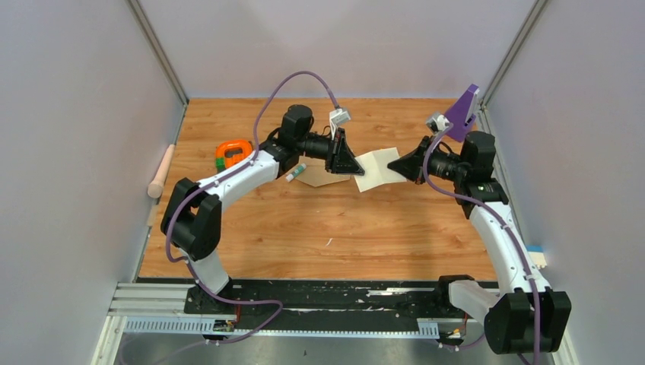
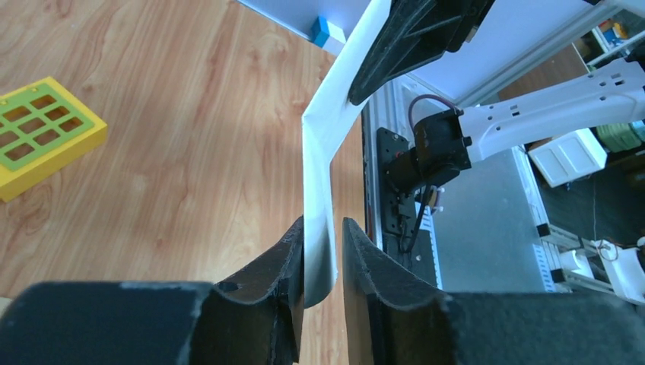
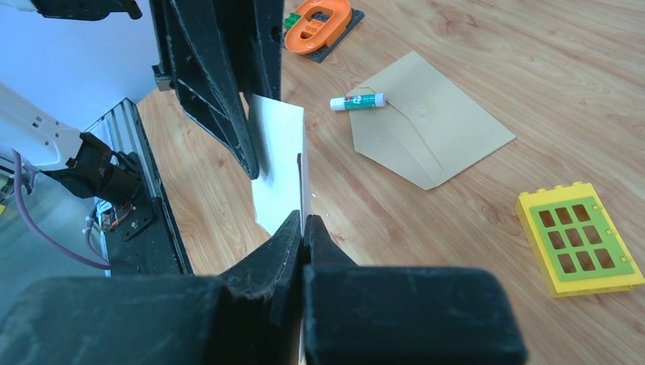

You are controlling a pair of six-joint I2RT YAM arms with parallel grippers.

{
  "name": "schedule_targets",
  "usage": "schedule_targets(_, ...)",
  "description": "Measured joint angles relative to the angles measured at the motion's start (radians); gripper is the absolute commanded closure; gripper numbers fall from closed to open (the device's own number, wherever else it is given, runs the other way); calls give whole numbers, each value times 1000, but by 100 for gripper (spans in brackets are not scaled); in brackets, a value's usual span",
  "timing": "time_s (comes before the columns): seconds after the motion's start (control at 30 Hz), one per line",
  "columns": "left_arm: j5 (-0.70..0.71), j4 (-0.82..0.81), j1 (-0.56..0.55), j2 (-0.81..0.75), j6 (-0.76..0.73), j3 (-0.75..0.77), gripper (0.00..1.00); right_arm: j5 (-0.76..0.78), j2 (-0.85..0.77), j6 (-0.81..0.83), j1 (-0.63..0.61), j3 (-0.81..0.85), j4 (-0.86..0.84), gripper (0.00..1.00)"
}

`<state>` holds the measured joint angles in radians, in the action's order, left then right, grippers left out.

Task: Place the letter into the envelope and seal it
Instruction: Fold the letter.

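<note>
The white letter (image 1: 378, 169) hangs in the air between my two grippers, above the wooden table. My right gripper (image 1: 393, 166) is shut on its right edge, the fingers pinched flat on the sheet (image 3: 278, 167) in the right wrist view (image 3: 303, 228). My left gripper (image 1: 356, 169) straddles the letter's left edge (image 2: 327, 152). Its jaws (image 2: 323, 236) stand narrow, one finger against the paper and a small gap at the other. The tan envelope (image 1: 323, 177) lies flat on the table under the left gripper, its pointed flap (image 3: 430, 137) showing.
A glue stick (image 1: 297, 172) lies at the envelope's left edge. An orange object (image 1: 233, 152) sits further left, a wooden rod (image 1: 161, 171) by the left wall. A yellow-green block (image 3: 582, 236) lies on the table to the right. Walls close in three sides.
</note>
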<state>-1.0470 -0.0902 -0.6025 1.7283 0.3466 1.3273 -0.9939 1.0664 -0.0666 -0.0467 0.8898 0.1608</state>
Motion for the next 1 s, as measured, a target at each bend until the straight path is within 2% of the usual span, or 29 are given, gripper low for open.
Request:
schedule_targets(0.1,1,-26,0,0,24,-1,93,8,0,-13,5,-8,-6,100)
schedule_targets(0.13,1,-34,0,-1,27,-1,97,10,1,-15,5,-8,-6,94)
schedule_targets(0.17,2,-38,0,-2,31,-2,100,13,2,-16,6,-8,-8,82)
schedule_targets(0.2,2,-41,0,-2,33,-3,100,13,4,-18,6,-9,-10,66)
schedule_targets(0.3,2,-34,0,-7,13,-3,100,14,12,2,6,-8,-2,39)
schedule_targets(0.37,3,-4,0,-17,-16,-3,100,15,19,19,6,-8,11,27)
schedule_targets(0.47,7,77,0,-31,-97,6,100,14,27,59,8,-7,38,18)
schedule_targets(0.7,84,449,-21,-29,-448,164,100,-29,29,157,9,11,124,12)
schedule_targets(1.0,239,830,-148,62,-816,318,100,-164,90,248,9,27,245,17)
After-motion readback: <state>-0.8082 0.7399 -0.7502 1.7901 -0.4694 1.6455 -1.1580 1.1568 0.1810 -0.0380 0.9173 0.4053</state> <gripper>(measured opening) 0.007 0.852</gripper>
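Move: The left fingers, partly open, straddle the near-left edge of the letter, whose middle is about 5 cm to their right and 1 cm ahead. The shut right hand still holds the letter, its middle roughly 3 cm to that hand's left and 1 cm back. From the left hand, on the table some 20 cm below, the yellow block is about 17 cm ahead and 11 cm right, the envelope 16 cm ahead and 9 cm left. The left hand almost stays put while its fingers shut and pinch the letter's edge; only then do the right fingers open wide and let go, that hand sinking about 3.5 cm and easing back towards the robot with its open fingers on either side of the sheet's right end. Late on, the left hand carries the letter some 4 cm down and about as far back, rolling and tipping its fingers downward by some 30 degrees and keeping its pinch. ##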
